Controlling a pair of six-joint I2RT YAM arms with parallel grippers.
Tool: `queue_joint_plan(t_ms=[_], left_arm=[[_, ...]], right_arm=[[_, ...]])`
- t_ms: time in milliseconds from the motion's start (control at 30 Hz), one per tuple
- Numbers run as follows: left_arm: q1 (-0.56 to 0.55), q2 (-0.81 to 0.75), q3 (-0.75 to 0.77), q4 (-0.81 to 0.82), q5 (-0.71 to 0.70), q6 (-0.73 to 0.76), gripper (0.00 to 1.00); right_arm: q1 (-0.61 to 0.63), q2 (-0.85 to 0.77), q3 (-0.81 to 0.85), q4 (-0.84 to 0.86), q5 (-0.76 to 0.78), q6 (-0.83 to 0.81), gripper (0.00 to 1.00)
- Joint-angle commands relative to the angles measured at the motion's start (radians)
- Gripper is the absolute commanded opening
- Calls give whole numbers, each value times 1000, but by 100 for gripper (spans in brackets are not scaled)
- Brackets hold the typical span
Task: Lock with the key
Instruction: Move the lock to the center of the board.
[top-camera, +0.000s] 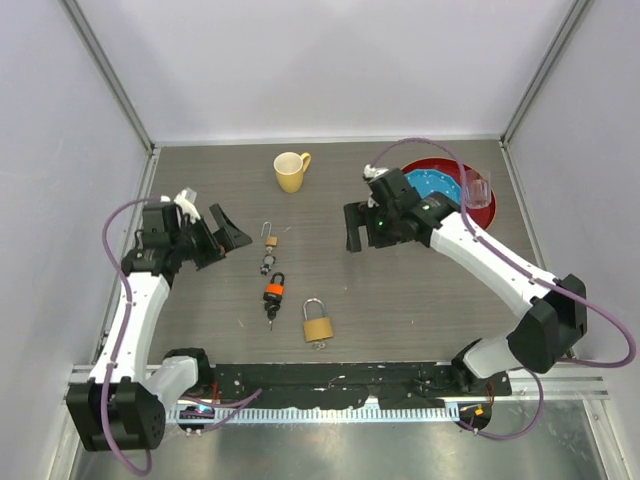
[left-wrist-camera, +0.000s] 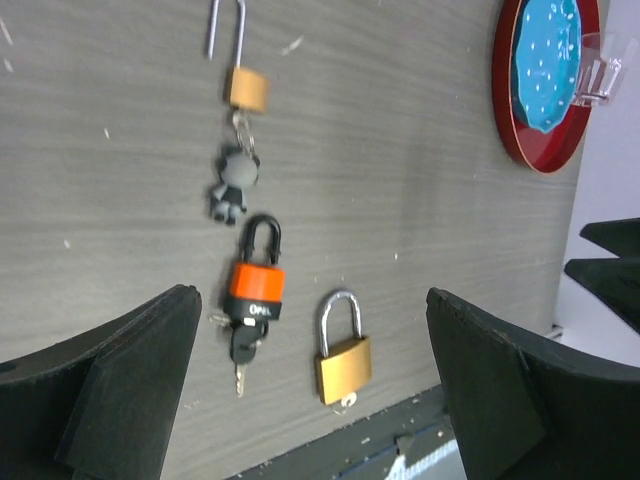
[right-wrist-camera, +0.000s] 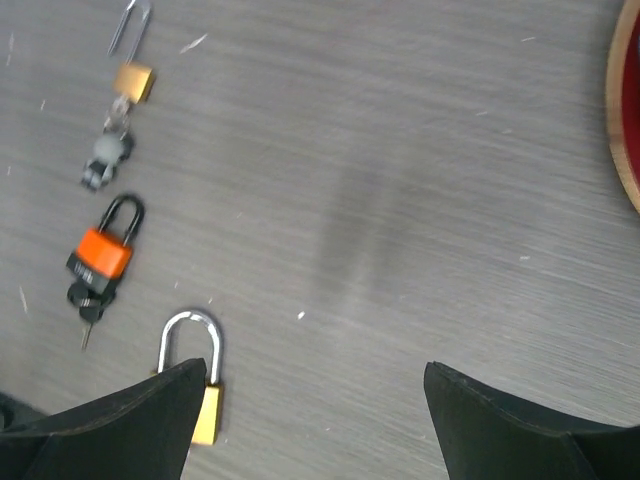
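Note:
Three padlocks lie in a row on the grey table (top-camera: 420, 290). A small brass padlock (top-camera: 269, 240) with its shackle swung open has a grey figure keychain (top-camera: 268, 263) hanging from it. Below lies an orange-and-black padlock (top-camera: 274, 290) with its shackle shut and keys (left-wrist-camera: 240, 352) at its base. A larger brass padlock (top-camera: 318, 323) has its shackle down and a key (left-wrist-camera: 346, 402) in its keyhole. My left gripper (top-camera: 228, 228) hangs open, left of the locks. My right gripper (top-camera: 353, 230) hangs open to their right. Both hold nothing.
A yellow mug (top-camera: 290, 171) stands at the back. A red plate (top-camera: 412, 166) with a blue piece (top-camera: 432, 185) and a clear cup (top-camera: 478, 187) sits at the back right. The arms' base rail (top-camera: 330, 380) runs along the near edge.

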Motion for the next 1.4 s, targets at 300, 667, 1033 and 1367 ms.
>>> queue_joint_plan(t_ms=[300, 667, 1033, 1367], left_arm=[[-1, -206, -199, -26, 102, -133, 99], [1, -129, -194, 25, 133, -150, 99], [-1, -91, -200, 63, 113, -160, 100], [1, -31, -160, 107, 141, -174, 100]], right_arm=[[313, 204, -55, 28, -68, -107, 72], [332, 459, 83, 75, -110, -185, 59], [336, 592, 151, 54, -105, -213, 46], [257, 617, 174, 49, 57, -196, 5]])
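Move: The brass padlock lies flat on the table some 12 cm back and 12 cm to the left of my right hand, about 17 cm below it, shackle pointing outward. Beside it the orange-black lock sits roughly 7 cm back and 21 cm to the left of that hand, and the panda charm about level with it and 22 cm left, both also 17 cm down. From my left hand the padlock is around 12 cm back, 18 cm right and 18 cm below. I sink my right hand about 16 cm and sweep it left some 11 cm, drawing back roughly 9 cm before easing forward again, the hand turning about 30 degrees counter-clockwise while the fingers narrow. Down at the padlock I shut them on the shackle's right-hand bend, still edging forward as they close. My open left hand draws back and down. ##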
